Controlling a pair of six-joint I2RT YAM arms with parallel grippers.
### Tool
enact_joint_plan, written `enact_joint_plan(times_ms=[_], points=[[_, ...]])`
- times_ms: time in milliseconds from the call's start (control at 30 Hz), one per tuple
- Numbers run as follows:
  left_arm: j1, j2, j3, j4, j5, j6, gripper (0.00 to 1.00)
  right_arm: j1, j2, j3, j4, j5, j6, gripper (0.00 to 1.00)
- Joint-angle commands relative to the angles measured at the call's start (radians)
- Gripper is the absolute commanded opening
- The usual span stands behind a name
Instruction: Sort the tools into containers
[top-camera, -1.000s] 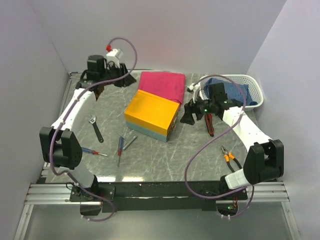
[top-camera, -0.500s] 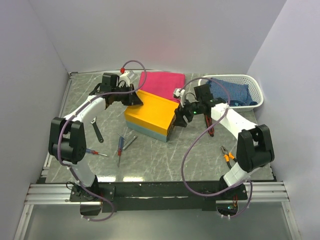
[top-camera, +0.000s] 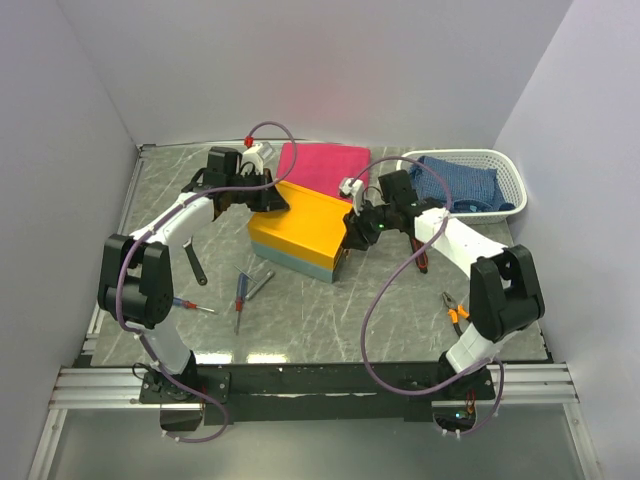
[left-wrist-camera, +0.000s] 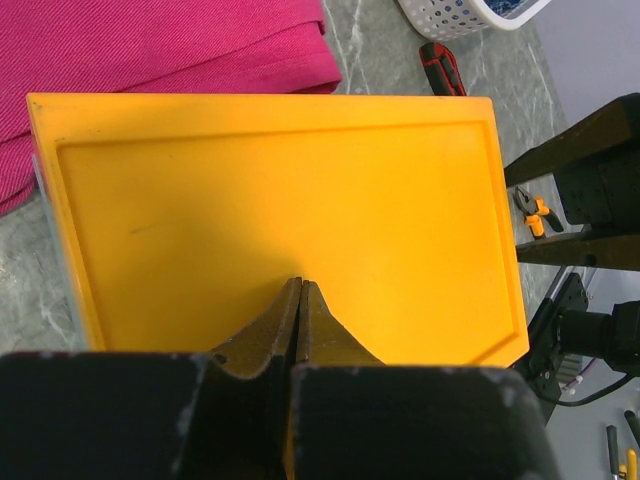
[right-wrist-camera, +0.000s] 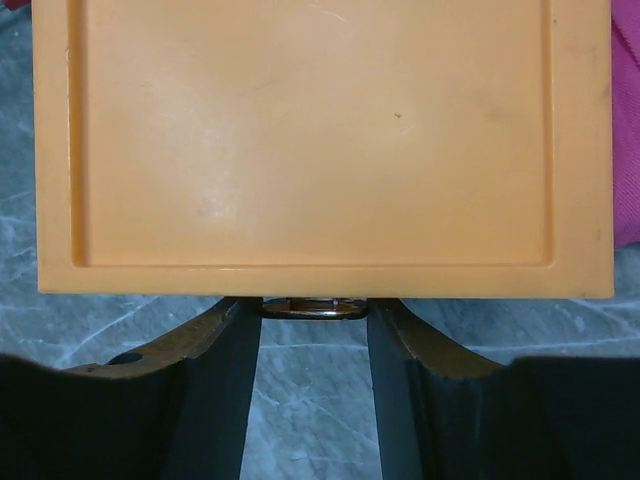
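The box (top-camera: 300, 230), orange-yellow lid over a pale teal base, stands mid-table. My left gripper (top-camera: 262, 200) rests shut and empty over the lid (left-wrist-camera: 280, 180) near its back-left edge, fingertips (left-wrist-camera: 300, 285) pressed together. My right gripper (top-camera: 352, 232) is at the box's right side, with its jaws on either side of a small metal latch (right-wrist-camera: 314, 308) under the lid's rim and touching its ends. A dark wrench (top-camera: 192, 262), two red-handled screwdrivers (top-camera: 240, 292) (top-camera: 190, 304) and a thin grey tool (top-camera: 260, 285) lie front left. A red-and-black utility knife and orange pliers (top-camera: 458, 312) lie right.
A white slotted basket (top-camera: 510, 180) at the back right holds a blue cloth (top-camera: 460, 185). A pink folded cloth (top-camera: 325, 165) lies behind the box. Walls close in the table on three sides. Cables loop over both arms.
My left gripper swung from the back left corner onto the box lid and shut. The right gripper moved left to the box's side, and its jaws narrowed around the latch.
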Motion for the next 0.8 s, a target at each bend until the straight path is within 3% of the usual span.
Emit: enact_joint_plan(times_ms=[0,133,367,767], points=[[-0.008,-0.006,-0.006,-0.014,-0.021,0.022,0.04,0.011,-0.053,-0.017,0.06,0.1,-0.031,0.28],[-0.008,0.011,0.013,-0.019,-0.035,0.028,0.04,0.008,-0.128,-0.08,-0.006,0.13,-0.097,0.21],[-0.008,0.009,0.02,-0.007,-0.064,0.021,0.03,-0.039,-0.283,-0.195,-0.103,0.176,-0.178,0.21],[-0.008,-0.027,0.008,0.016,-0.084,0.016,0.02,-0.114,-0.416,-0.327,-0.195,0.246,-0.254,0.21]])
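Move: The right hand already has the drawer handle between its fingers, with the box's middle about 9 cm left, 5 cm ahead and roughly at hand height. From it the utility knife lies some 17 cm right and 2 cm ahead, and the red cloth about 20 cm ahead and 5 cm left, both about 8 cm lower. The left hand's shut fingertips rest on the yellow box top; the box's middle is about 3 cm right, 2 cm back and 5 cm below. Keeping its pinch on the handle, the right hand, after a brief hold, draws the drawer straight out of the box's end, going right and back nearly level for about 10 cm, over the open table towards the utility knife's side, while its wrist turns some 15 degrees and the fingers point a little more steeply down. The left hand stays in place with its closed fingertips resting on the box top, bracing the box against the pull. ##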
